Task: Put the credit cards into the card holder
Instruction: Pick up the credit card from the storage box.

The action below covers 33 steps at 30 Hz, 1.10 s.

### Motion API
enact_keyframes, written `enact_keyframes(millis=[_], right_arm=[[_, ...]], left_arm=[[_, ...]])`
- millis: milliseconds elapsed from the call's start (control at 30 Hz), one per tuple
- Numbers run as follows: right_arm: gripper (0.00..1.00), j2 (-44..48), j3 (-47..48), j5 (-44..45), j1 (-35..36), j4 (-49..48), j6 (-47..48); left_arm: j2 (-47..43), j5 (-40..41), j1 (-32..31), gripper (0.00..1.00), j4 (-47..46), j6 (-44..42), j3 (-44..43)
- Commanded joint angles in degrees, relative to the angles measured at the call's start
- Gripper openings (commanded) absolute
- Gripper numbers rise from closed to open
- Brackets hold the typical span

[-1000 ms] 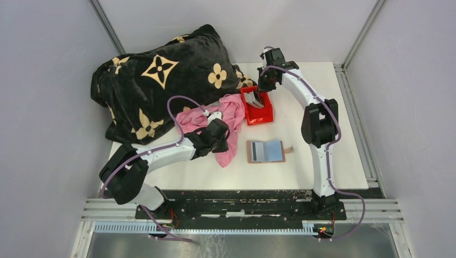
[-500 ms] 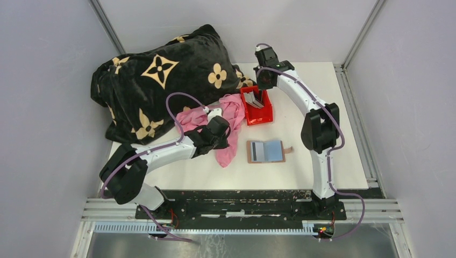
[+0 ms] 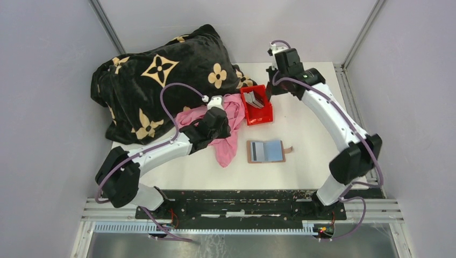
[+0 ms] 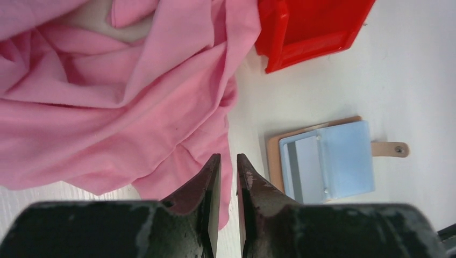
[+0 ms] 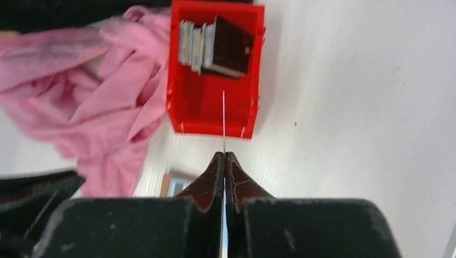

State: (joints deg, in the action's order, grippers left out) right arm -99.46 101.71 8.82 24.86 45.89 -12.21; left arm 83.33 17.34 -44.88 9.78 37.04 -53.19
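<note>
The card holder [image 3: 265,151] lies open on the white table, brown with light blue inner slots and a snap tab to its right; the left wrist view also catches the card holder [image 4: 322,161]. Several credit cards [image 5: 215,40] stand on edge at the far end of the red bin [image 5: 215,107]. My right gripper [image 5: 224,154] is shut on one thin credit card [image 5: 223,118], seen edge-on and hanging above the bin's near wall. My left gripper [image 4: 228,157] hovers over the edge of the pink cloth, its jaws a narrow gap apart with nothing between them.
A pink cloth [image 3: 228,129] lies crumpled left of the red bin [image 3: 257,107] and the card holder. A large black blanket with tan flower prints [image 3: 161,75] fills the back left. Grey walls close in the table on three sides.
My right arm has lifted out of the red bin and swung right with a card in its jaws. The left arm has shifted slightly away over the pink cloth.
</note>
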Motion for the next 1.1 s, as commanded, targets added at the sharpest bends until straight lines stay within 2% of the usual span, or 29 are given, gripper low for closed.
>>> enact_keyframes(millis=[0, 200, 333, 400, 533, 733, 1067], right_arm=[[0.01, 10.75, -6.56, -10.15, -0.03, 3.69, -0.77], [0.01, 21.59, -16.98, -23.29, -0.08, 6.16, -4.77], [0.01, 27.70, -21.72, -31.57, -0.08, 5.63, -8.73], [0.01, 29.49, -23.94, -36.33, -0.12, 4.98, -10.85], [0.01, 31.98, -27.51, -41.38, -0.11, 4.39, -13.24], [0.01, 33.64, -32.82, -47.00, -0.09, 0.48, -17.10], [0.01, 33.32, -34.92, -48.86, -0.15, -1.97, -18.78]], left_arm=[[-5.66, -2.96, 0.61, 0.25, -7.08, -5.90, 0.54], [-9.91, -14.74, 2.48, 0.35, -16.98, -7.77, 5.69], [-10.16, -24.51, 4.50, 0.54, -21.23, -7.97, 6.81], [-9.03, -31.21, 5.77, 0.58, -23.28, -7.60, 6.67], [-5.53, -43.97, 7.20, 0.61, -25.93, -6.38, 5.16], [-2.31, -53.92, 7.52, 0.63, -28.38, -4.36, 3.87], [-3.64, -57.71, 9.47, 0.64, -31.10, -1.48, 5.59]])
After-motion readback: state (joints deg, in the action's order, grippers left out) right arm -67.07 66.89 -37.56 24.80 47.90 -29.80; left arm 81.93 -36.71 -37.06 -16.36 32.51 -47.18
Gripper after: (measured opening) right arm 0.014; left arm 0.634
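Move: The right hand holds a dark credit card just clear of the storage box. The left fingers it is heading for are about 12 cm back, 19 cm left and 12 cm below; the red box lies roughly 7 cm ahead and 3 cm left, the card holder some 18 cm back and 1 cm left, both 20-odd cm below. For the left hand, the held card is about 14 cm ahead, 18 cm right and 9 cm above; the holder is 6 cm back, 17 cm right and 10 cm down. Keeping the card pinched, the right hand sweeps back about 23 cm and slightly left from beside the box towards the left hand, rolling its left side up and tipping down as it turns counter-clockwise. The left hand comes to meet the card, rising about 7 cm first, then swinging right and back with some 40 degrees of clockwise turn, its fingers spreading well open. ##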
